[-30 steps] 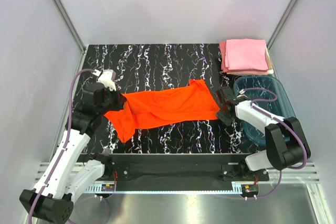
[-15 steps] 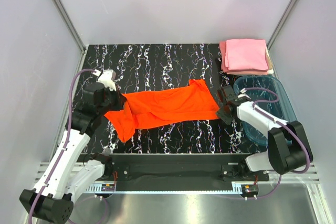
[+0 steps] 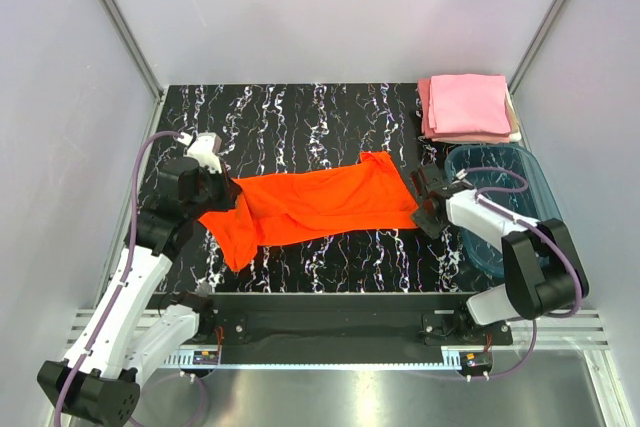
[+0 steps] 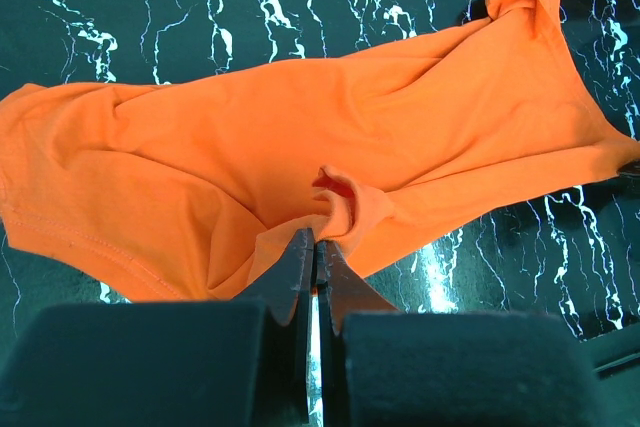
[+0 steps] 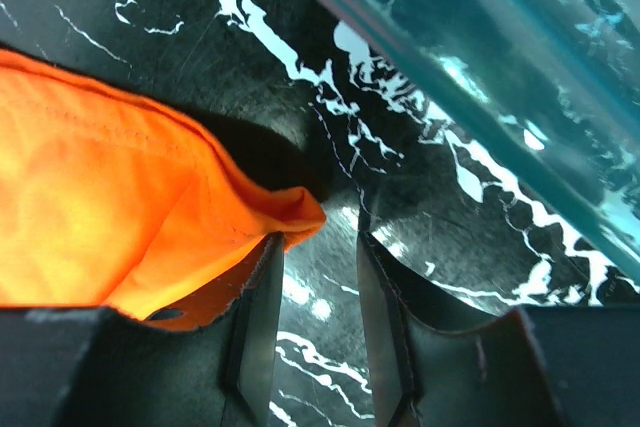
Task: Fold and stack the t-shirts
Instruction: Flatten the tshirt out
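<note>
A bright orange-red t-shirt (image 3: 320,202) lies stretched across the black marbled table (image 3: 300,117). My left gripper (image 3: 232,197) is at its left end, shut on a bunched fold of the cloth (image 4: 345,209). At the shirt's right corner (image 5: 290,212), low over the table, my right gripper (image 3: 420,209) stands open. That corner pokes past its left finger (image 5: 262,287) into the gap between the jaws. Folded light pink t-shirts (image 3: 468,105) are stacked at the back right.
A translucent teal tub (image 3: 535,187) stands at the right edge, just behind the right arm, and its wall (image 5: 500,77) runs close past the right gripper. Grey walls close in the left, back and right of the table.
The right gripper has shifted slightly by the shirt's right corner, out and back. The left arm and the shirt have stayed still.
</note>
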Available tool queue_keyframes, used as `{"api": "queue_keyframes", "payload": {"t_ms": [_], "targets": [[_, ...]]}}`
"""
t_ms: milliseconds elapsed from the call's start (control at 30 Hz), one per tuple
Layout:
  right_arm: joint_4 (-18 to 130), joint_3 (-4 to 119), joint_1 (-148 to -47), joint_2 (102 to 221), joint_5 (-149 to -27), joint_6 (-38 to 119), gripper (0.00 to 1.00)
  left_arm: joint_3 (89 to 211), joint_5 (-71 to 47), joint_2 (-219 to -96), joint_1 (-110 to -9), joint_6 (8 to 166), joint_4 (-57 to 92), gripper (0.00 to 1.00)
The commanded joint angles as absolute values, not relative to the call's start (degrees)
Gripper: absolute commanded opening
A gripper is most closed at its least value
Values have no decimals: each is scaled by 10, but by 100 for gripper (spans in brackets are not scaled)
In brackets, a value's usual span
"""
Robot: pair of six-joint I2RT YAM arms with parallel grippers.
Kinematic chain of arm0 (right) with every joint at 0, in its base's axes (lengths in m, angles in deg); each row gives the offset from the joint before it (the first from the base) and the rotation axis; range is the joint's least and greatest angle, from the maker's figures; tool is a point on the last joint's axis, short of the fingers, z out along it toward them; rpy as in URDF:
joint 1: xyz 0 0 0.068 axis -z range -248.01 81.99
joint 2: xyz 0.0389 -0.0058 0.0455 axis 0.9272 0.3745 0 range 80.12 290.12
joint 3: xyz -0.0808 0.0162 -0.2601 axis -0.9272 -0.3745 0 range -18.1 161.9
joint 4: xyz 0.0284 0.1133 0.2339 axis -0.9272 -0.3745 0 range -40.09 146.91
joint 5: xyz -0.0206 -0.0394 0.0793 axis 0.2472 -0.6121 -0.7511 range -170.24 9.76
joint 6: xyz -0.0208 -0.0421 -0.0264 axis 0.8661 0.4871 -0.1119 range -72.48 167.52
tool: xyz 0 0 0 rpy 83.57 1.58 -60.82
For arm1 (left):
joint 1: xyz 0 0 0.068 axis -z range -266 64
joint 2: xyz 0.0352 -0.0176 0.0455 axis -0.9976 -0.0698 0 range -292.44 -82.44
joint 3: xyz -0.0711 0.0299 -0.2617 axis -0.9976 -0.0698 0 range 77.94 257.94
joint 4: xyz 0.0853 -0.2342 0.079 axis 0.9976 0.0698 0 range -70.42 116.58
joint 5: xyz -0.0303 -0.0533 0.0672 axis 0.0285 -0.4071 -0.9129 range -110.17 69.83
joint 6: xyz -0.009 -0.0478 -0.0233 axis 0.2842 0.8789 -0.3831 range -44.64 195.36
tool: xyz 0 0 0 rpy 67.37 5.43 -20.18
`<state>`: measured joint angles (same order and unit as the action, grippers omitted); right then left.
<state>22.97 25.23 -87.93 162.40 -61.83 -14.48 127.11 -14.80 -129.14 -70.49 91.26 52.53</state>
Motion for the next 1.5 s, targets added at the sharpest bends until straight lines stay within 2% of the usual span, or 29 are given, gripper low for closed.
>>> {"api": "queue_keyframes", "payload": {"t_ms": [0,167,300,467,567,600,800,1100,1233,1467], "targets": [[249,277,-882,1645,-581,-152,42,1286,-138,-1293,-706,906,507,0],[260,273,-882,1680,-582,-149,42,1286,-138,-1292,-706,907,507,0],[271,272,-882,1699,-592,-144,38,1283,-135,-1292,-706,909,506,0],[277,272,-881,1702,-592,-134,22,1279,-136,-1291,-706,909,505,0],[279,277,-881,1708,-593,-128,3,1280,-138,-1289,-706,909,504,0],[281,280,-881,1710,-594,-123,0,1280,-139,-1289,-706,911,504,0],[251,319,-882,1665,-606,-66,0,1313,-135,-1285,-706,911,503,0],[72,528,-881,1396,-630,43,0,1552,-142,-1281,-705,894,562,0],[6,620,-881,1288,-653,52,0,1642,-83,-1225,-705,949,553,0],[-41,740,-881,1190,-737,19,0,1700,43,-1148,-707,1031,521,0]]}}
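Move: The orange shirt's near right corner lies about 3 cm ahead of the right hand, 1 cm to its left and 1 cm lower. The folded-over tip on the shirt's far edge is roughly 20 cm ahead and 12 cm left of that hand; the blue bin's middle is about 19 cm right and 4 cm ahead. From the left hand, already holding the shirt's other end, the corner is some 43 cm right, level fore and aft, about 19 cm below. With its fingers partly open, the right hand eases about 3 cm forward and slightly down onto the orange shirt's near right corner and shuts on it, while the left hand keeps still with its pinch on the raised left end. Then both hands sweep steeply up off the table together, the right some 43 cm and the left about 32 cm, soon curving back towards the bases as well (right about 12 cm, left 15 cm) while the fingers tip up, by roughly 60 degrees on the right and 45 on the left, both grips kept. ##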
